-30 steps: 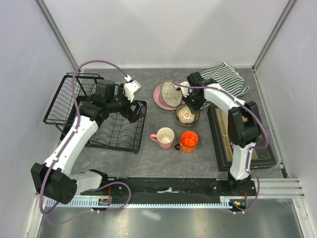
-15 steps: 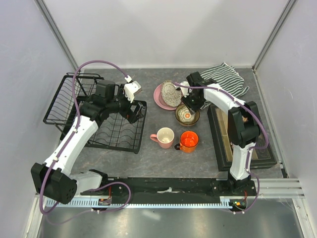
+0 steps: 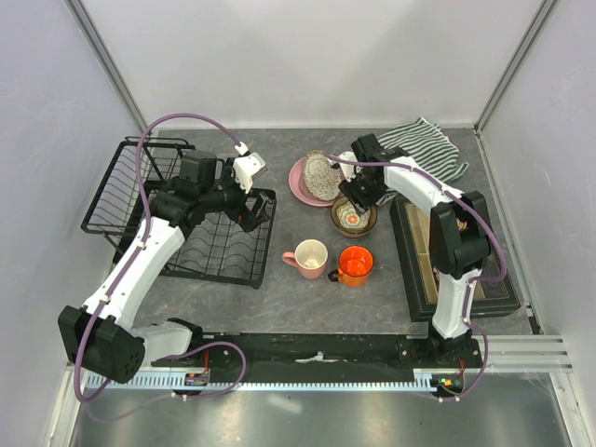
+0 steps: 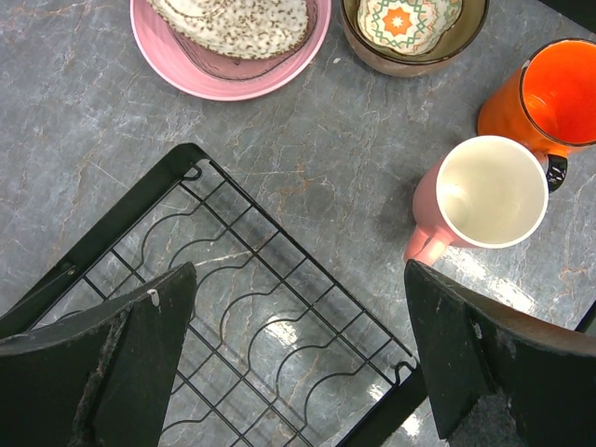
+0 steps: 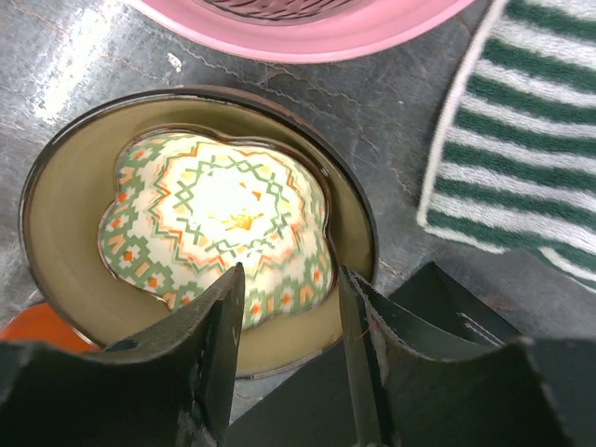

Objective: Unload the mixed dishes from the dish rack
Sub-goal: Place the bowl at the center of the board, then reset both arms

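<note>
The black wire dish rack [image 3: 168,200] stands at the left with no dishes in it; its tray wires [image 4: 261,317] lie under my left gripper [image 3: 250,200] [image 4: 298,345], which hangs open over the tray's right end. On the table sit a pink plate [image 3: 300,186] [image 4: 186,65] bearing the patterned oval dish [image 3: 321,172] [image 4: 242,19], a pink mug [image 3: 309,256] [image 4: 489,191] and an orange mug [image 3: 355,264] [image 4: 549,93]. The floral bowl [image 3: 351,215] [image 5: 214,223] rests inside the tan-brown bowl [image 3: 365,227] [image 5: 65,242]. My right gripper [image 3: 358,194] [image 5: 289,317] is open astride their near rims.
A dark compartmented box [image 3: 447,270] [image 5: 447,298] lies along the right side, next to the tan-brown bowl. A green-striped cloth [image 3: 424,144] [image 5: 521,140] is bunched at the back right. The taller basket section of the rack [image 3: 130,182] stands at the far left.
My right gripper's jaws have spread apart and let go of the floral bowl, which now sits in the tan-brown bowl. The left arm has not moved.
</note>
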`<state>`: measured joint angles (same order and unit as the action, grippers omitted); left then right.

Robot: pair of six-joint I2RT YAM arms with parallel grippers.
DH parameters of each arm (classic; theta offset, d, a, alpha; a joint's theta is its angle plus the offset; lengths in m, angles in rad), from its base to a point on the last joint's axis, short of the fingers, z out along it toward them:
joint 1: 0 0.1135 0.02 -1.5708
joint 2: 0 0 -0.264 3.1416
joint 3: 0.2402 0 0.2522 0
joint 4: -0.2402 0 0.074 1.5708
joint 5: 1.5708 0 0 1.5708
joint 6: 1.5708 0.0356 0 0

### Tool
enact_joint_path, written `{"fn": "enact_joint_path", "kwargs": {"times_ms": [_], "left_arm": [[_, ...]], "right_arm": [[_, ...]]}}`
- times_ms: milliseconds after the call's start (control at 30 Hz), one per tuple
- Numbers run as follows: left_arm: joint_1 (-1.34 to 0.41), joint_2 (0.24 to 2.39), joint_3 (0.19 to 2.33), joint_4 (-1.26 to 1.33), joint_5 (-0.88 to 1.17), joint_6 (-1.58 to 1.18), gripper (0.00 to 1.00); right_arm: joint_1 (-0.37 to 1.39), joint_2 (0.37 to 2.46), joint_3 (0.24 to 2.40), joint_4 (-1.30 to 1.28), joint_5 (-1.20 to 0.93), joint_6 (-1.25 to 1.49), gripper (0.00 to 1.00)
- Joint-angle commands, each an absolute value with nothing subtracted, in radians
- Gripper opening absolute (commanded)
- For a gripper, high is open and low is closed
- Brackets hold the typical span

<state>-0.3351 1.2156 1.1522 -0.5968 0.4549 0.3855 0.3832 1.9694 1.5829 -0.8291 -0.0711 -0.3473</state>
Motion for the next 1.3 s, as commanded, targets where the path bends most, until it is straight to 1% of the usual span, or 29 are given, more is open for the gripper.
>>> {"fn": "enact_joint_path", "kwargs": {"times_ms": [0,267,300,367,400,467,567,600,633,667,767,833,1033,1167,1267], "left_arm": [[-0.331,1.213,1.170,-0.589,0.456,0.420,0.99],[-0.330,1.220,1.190,-0.566,0.401,0.384,0.99],[-0.330,1.220,1.189,-0.554,0.390,0.376,0.99],[-0.331,1.212,1.180,-0.506,0.348,0.361,0.99],[-0.330,1.204,1.175,-0.490,0.333,0.353,0.99],[-0.330,1.200,1.170,-0.442,0.287,0.336,0.99],[-0.328,1.200,1.180,-0.394,0.229,0.305,0.99],[-0.328,1.203,1.184,-0.385,0.218,0.299,0.99],[-0.327,1.201,1.192,-0.377,0.201,0.292,0.99],[-0.327,1.201,1.196,-0.352,0.192,0.275,0.99],[-0.322,1.195,1.203,-0.284,0.124,0.229,0.99],[-0.321,1.184,1.204,-0.243,0.016,0.171,0.99],[-0.304,1.190,1.267,-0.206,0.014,0.190,0.99],[-0.299,1.209,1.322,-0.206,0.003,0.199,0.99],[-0.287,1.221,1.361,-0.192,-0.050,0.203,0.99]], "right_arm": [[0.379,1.887,1.637,-0.838,-0.047,-0.350,0.53],[0.380,1.816,1.700,-0.868,-0.058,-0.328,0.57],[0.379,1.798,1.706,-0.868,-0.060,-0.321,0.61],[0.379,1.778,1.724,-0.868,-0.055,-0.314,0.64],[0.382,1.760,1.732,-0.868,-0.052,-0.304,0.68],[0.380,1.741,1.753,-0.862,-0.034,-0.293,0.70],[0.379,1.698,1.770,-0.839,0.015,-0.273,0.78],[0.380,1.686,1.770,-0.828,0.031,-0.267,0.84],[0.380,1.674,1.767,-0.815,0.047,-0.255,0.88],[0.380,1.649,1.763,-0.784,0.078,-0.253,0.98],[0.379,1.605,1.750,-0.720,0.161,-0.233,0.98],[0.377,1.580,1.737,-0.671,0.211,-0.224,0.98],[0.373,1.517,1.643,-0.514,0.389,-0.190,0.98],[0.353,1.477,1.577,-0.414,0.410,-0.155,0.98],[0.324,1.441,1.525,-0.321,0.423,-0.134,0.98]]}}
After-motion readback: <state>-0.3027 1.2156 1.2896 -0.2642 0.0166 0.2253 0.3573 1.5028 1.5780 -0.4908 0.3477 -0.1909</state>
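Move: Just behind and to the left of the right hand, about 3 cm each way and 3 cm down, lies the patterned bowl, already nested in the brown bowl. From that hand the pink plate is some 7 cm ahead and 11 cm left, the striped towel about 12 cm ahead and 14 cm right, and the orange mug roughly 16 cm back and 2 cm left. From the left hand the patterned bowl lies about 6 cm ahead, 26 cm right and 18 cm lower. Rising off the nested bowls, the right hand climbs some 25 cm and opens its half-open fingers wide, drifting late to the right and a little forward towards the towel side; its down-pointing fingers swing up and forward by nearly 50 degrees and turn clockwise. The empty left hand, still open, goes up about 12 cm, forward and left, away from the bowls, tipping up and turning counter-clockwise. ##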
